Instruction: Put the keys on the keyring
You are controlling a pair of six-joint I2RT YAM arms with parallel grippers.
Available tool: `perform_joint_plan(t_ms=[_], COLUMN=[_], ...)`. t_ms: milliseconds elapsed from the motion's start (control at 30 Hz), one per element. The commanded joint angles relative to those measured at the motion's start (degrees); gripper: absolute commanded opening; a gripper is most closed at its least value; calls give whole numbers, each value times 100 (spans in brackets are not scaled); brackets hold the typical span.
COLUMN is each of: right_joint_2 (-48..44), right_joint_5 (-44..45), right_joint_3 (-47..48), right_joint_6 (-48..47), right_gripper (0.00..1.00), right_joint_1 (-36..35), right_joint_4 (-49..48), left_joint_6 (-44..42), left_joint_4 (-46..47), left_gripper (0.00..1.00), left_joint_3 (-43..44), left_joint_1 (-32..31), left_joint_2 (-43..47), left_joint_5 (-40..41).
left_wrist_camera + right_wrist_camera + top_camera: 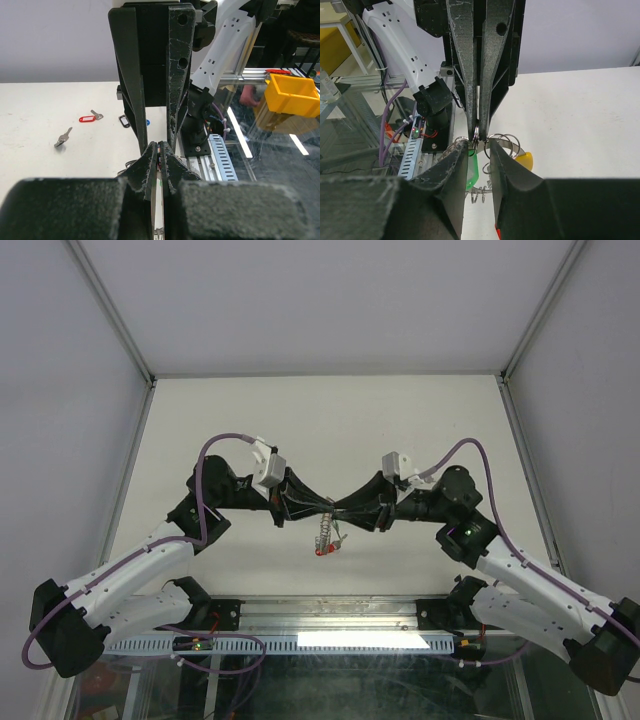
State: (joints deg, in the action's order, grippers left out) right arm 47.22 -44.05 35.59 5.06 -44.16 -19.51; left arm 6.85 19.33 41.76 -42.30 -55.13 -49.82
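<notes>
Both arms meet above the table's middle. My left gripper (326, 506) (161, 150) is shut on a small ring of the keyring (325, 532), a silvery band with several wire loops (506, 142) that hangs below it. Green (473, 173), yellow (524, 160) and red (497, 233) key tags dangle from it. My right gripper (346, 508) (480, 145) faces the left one with its jaws a little apart, straddling the held ring and the left fingertips (472, 120). On the table lie a key with a red tag (87, 119) and a bare silver key (62, 137).
A black tag (124, 120) and a blue tag (146, 121) lie on the table near the loose keys. The aluminium rail with the arm bases (330, 625) runs along the near edge. A yellow bin (292, 95) stands off the table.
</notes>
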Motion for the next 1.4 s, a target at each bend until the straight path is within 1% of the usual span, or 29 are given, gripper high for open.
perform_joint_plan(t_ms=[0, 133, 200, 333, 367, 467, 600, 633, 700, 767, 833, 1033, 1200, 1367], right_joint_2=[38, 90, 110, 118, 108, 61, -33, -37, -11, 41, 73, 152, 307, 395], right_joint_5=[-104, -117, -128, -138, -139, -114, 236, 236, 236, 590, 765, 1347, 1992, 2421], right_joint_3=[314, 334, 348, 384, 399, 551, 832, 919, 1136, 1352, 1525, 1870, 2211, 2264], right_joint_6=[74, 65, 65, -1, -44, -147, -608, -632, -632, -1001, -1103, -1022, -743, -243], right_gripper=[26, 22, 17, 2, 0, 0, 0, 0, 0, 0, 0, 0, 0, 0], right_joint_1=[-80, -105, -109, -108, -107, -108, -106, -110, -103, -107, -104, -102, -109, -111], right_joint_4=[-330, -326, -312, -250, -185, 288, 1061, 1276, 1803, 2282, 2687, 3237, 3592, 3443], left_joint_6=[-70, -71, -78, -71, -76, -68, -45, -33, -24, -19, -53, -185, -165, -55], left_joint_4=[317, 317, 318, 319, 317, 317, 317, 317, 317, 285, 202, -186, -340, -329], left_gripper=[0, 0, 0, 0, 0, 0, 0, 2, 13, 22, 29, 41, 48, 56], left_joint_3=[298, 298, 300, 304, 294, 289, 267, 259, 233, 220, 226, 230, 245, 274], left_joint_1=[3, 5, 3, 6, 10, 9, 6, 7, 7, 10, 12, 7, 3, -135], left_joint_2=[3, 3, 11, 18, 20, 37, 55, 70, 108, 158, 205, 318, 274, 87], left_joint_5=[-67, -71, -62, -67, -62, -54, -18, 17, 111, 284, 447, 1335, 1957, 2474])
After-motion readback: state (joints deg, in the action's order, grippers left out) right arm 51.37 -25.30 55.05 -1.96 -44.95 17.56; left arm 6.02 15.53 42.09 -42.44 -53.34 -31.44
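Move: The left fingers are shut on the top of the keyring, which hangs with its middle some 4 cm straight below them. The right fingers stand part-open around that top, the keyring's middle about 1 cm left and 4 cm down. From the right hand, the yellow tag hangs about 3 cm ahead, 1 cm left and 2 cm lower; the red-tagged key lies on the table some 3 cm ahead, level sideways, about 24 cm below. Shut the right gripper on the top of the keyring while the left still holds it, then open the left gripper to about half to let go. As it opens, swing both hands forward about 5 cm, easing the right one some 2 cm to the right, its fingertips dipping and turning clockwise, while the left turns counter-clockwise nearly 20 degrees. ##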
